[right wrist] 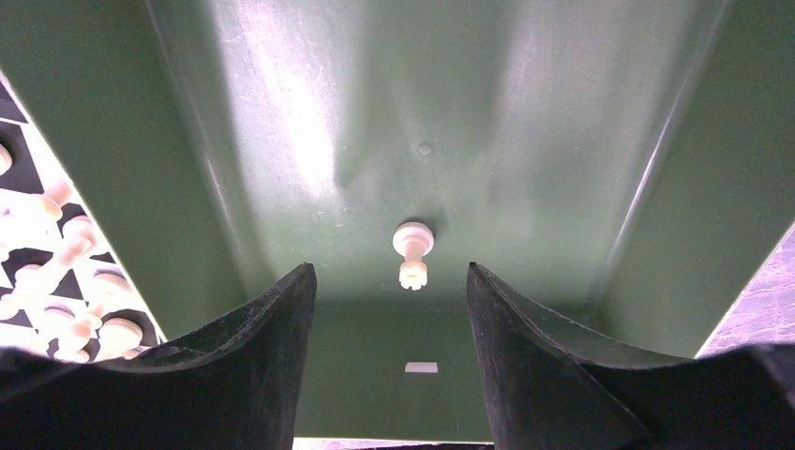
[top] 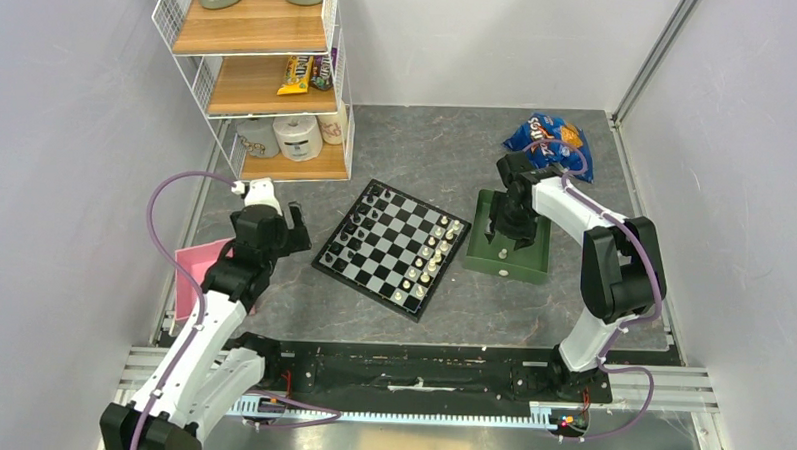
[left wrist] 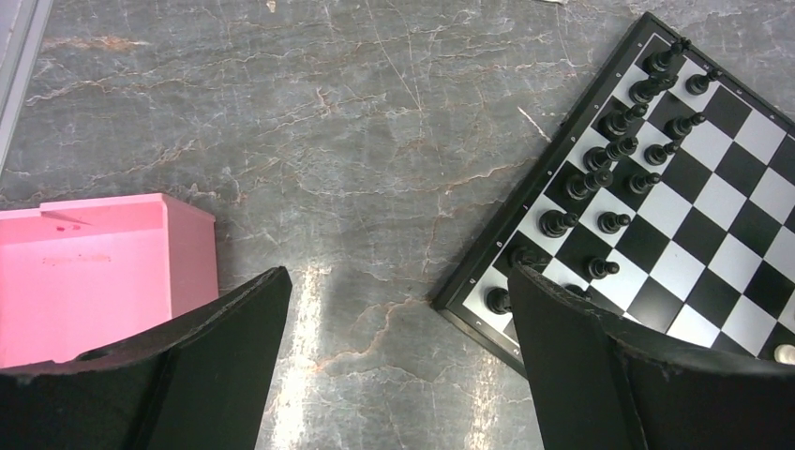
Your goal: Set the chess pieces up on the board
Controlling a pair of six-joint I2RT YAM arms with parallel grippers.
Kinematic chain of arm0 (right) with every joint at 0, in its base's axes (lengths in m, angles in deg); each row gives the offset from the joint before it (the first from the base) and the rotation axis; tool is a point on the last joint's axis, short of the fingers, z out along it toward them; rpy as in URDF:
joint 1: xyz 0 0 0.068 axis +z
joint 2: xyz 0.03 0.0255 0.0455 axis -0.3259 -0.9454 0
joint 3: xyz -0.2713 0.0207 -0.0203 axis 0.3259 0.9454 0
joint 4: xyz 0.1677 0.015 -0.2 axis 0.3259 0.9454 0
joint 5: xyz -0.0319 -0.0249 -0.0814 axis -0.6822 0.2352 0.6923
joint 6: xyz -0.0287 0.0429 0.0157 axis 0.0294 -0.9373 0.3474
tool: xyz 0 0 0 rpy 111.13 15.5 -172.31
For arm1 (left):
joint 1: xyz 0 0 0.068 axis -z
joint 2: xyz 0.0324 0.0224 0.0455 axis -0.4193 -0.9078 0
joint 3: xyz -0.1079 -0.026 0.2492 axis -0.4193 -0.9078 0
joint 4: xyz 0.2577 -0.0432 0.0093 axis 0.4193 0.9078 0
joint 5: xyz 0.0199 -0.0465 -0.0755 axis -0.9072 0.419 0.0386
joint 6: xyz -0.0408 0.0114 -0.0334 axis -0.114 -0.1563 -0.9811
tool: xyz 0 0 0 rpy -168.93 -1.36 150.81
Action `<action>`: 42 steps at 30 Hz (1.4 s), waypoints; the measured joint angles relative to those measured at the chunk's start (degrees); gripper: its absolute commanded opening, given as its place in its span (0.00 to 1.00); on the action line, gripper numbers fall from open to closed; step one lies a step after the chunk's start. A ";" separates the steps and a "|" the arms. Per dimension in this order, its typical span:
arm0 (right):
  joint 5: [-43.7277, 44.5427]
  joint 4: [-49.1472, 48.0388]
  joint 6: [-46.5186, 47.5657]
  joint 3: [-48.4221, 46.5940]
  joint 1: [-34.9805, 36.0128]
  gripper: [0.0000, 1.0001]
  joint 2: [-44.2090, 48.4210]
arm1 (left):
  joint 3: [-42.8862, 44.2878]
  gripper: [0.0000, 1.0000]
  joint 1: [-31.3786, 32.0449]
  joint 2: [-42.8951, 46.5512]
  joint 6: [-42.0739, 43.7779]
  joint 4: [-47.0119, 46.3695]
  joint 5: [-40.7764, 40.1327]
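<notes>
The board [top: 394, 247] lies tilted in the middle of the table. Cream-white chess pieces [top: 429, 251] line its right side and black ones its left. One more white piece [right wrist: 412, 251] lies alone on the floor of the green tray [right wrist: 525, 112], just right of the board. My right gripper [right wrist: 389, 277] hangs open over that tray, the piece slightly ahead of its fingertips and apart from them. My left gripper [left wrist: 398, 281] is open and empty above bare table, beside the board's left corner [left wrist: 469, 291].
A pink box [left wrist: 94, 272] sits close to my left gripper's left finger. A wire shelf [top: 259, 80] with rolls and snacks stands at the back left. A blue crisp bag [top: 550, 140] lies behind the green tray [top: 528, 265]. Walls close in both sides.
</notes>
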 measured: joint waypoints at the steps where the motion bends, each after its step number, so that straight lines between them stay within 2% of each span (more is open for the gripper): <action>1: -0.37 0.02 0.24 0.00 -0.09 0.67 0.00 | -0.50 0.94 0.00 -0.28 0.00 -0.83 -0.07; 7: -1.73 1.27 0.70 -0.04 -0.24 0.66 0.00 | -1.99 0.94 0.00 -2.95 -0.17 -4.42 -0.50; 16: -3.67 2.64 1.51 -0.90 -0.26 0.58 -1.42 | -1.99 0.93 0.00 -7.30 -0.20 -8.70 -1.40; 21: -3.67 2.89 1.97 -0.92 -0.28 0.48 -2.75 | -1.99 0.93 0.00 -8.72 -0.22 -9.29 -1.46; 23: -3.61 2.91 2.10 -0.92 -0.26 0.40 -2.82 | -1.99 0.93 0.00 -8.98 -0.24 -9.90 -1.44; 27: -3.21 2.93 2.56 -0.92 -0.28 0.32 -2.82 | -2.12 0.93 0.00 -9.05 -0.24 -10.23 -1.44; 33: -2.38 3.02 3.19 -0.92 -0.35 0.12 -2.82 | -2.99 0.93 0.00 -8.39 -0.26 -10.16 -1.44; 42: -2.01 3.80 3.37 -3.30 -0.57 0.09 -2.69 | -3.72 0.93 0.00 -5.40 -0.24 -9.29 -1.44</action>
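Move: The last white chess piece stands almost under the right hand, roughly 1 cm back, not off to either side, its middle about 2 cm below the fingertips. The tray's near wall is some 3 cm behind the piece and its left wall about 6 cm to the hand's left. The group of white pieces on the board lies about 13 cm left and 3 cm back. From the left hand, the last piece is some 42 cm right, 3 cm ahead and 13 cm down. The right fingers pinch the piece by its crowned head: the open hand draws back just over 1 cm towards it, sinks about 1 cm with a slight tilt of roughly 5 degrees, closes until nearly shut on the head, then starts up and forward about 1 cm with it. The empty left hand drifts forward and down some 2 cm, staying open. ##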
